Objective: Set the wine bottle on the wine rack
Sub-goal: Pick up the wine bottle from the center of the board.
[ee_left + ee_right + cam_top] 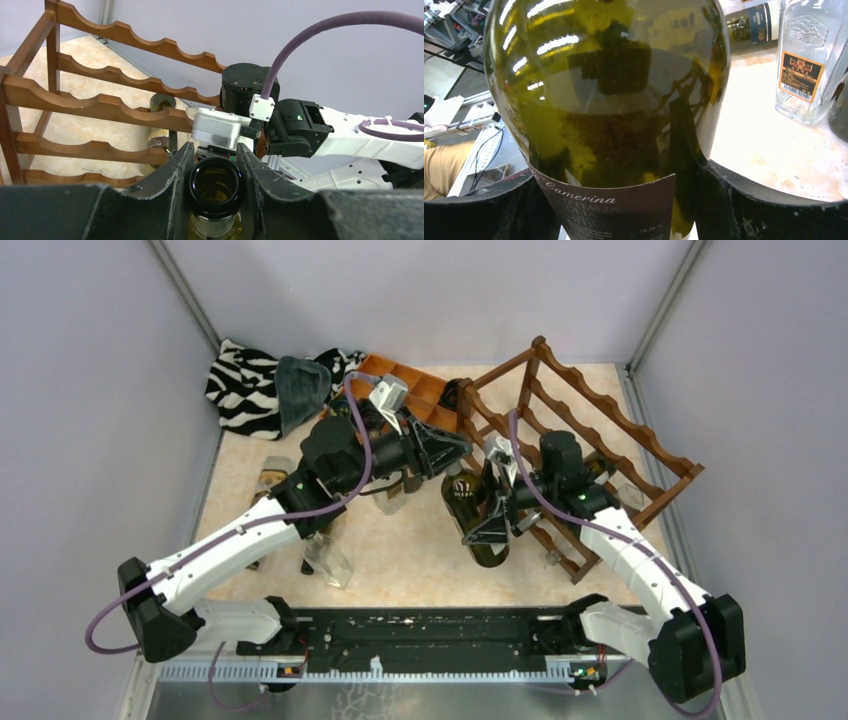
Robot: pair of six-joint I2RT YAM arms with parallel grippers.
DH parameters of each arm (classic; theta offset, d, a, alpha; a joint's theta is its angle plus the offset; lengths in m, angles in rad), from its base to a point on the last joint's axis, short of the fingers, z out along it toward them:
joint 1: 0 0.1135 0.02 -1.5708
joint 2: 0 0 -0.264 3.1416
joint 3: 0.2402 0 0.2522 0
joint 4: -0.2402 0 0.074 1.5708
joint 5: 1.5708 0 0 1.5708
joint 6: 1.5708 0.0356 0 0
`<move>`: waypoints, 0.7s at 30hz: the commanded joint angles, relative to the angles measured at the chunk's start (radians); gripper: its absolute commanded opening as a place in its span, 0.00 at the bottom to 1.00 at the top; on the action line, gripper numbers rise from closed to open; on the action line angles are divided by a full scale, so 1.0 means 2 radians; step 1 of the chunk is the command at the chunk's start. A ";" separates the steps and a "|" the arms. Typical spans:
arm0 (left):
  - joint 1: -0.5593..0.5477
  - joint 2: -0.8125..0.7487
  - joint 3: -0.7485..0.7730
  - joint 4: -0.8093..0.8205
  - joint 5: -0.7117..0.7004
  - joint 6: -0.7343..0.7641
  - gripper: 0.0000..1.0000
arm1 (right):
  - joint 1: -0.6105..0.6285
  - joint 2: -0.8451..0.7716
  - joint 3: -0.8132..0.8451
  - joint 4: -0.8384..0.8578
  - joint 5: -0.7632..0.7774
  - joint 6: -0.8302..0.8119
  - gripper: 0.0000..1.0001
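Observation:
The wine bottle is dark green glass with a maroon label and hangs over the table just left of the wine rack. My left gripper is shut on its neck; in the left wrist view the open mouth sits pinched between both fingers. My right gripper spans the bottle's wide body, and both fingers press its sides at the label. The rack's scalloped rails rise just beyond the bottle mouth.
A bottle lies low in the rack. A clear square bottle and a dark labelled bottle are nearby. More clear bottles lie on the left. A zebra cloth and an orange tray sit at the back.

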 commanded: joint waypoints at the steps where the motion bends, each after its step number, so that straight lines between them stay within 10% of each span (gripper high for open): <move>1: -0.003 -0.026 -0.014 0.067 0.039 -0.024 0.19 | -0.011 -0.016 0.033 -0.006 -0.004 0.001 0.00; 7: -0.003 -0.087 -0.067 0.016 0.052 -0.024 0.97 | -0.015 -0.023 0.054 -0.091 -0.017 -0.090 0.00; 21: -0.003 -0.275 -0.085 -0.221 0.022 -0.048 0.99 | 0.065 0.004 0.166 -0.388 0.166 -0.446 0.00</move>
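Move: The left fingers hold the wine bottle by its neck, so its middle hangs some 11 cm below, 5 cm back and 3 cm right of them. The right fingers already grip its body, with the middle about 2 cm farther out and 2 cm above them. From the right hand the wine rack's middle lies about 22 cm right, 12 cm ahead and 10 cm lower; the clear bottle stands some 20 cm left, 10 cm ahead and 10 cm lower. Left lets go of the neck and withdraws some 13 cm left and back; right tilts the held body. ##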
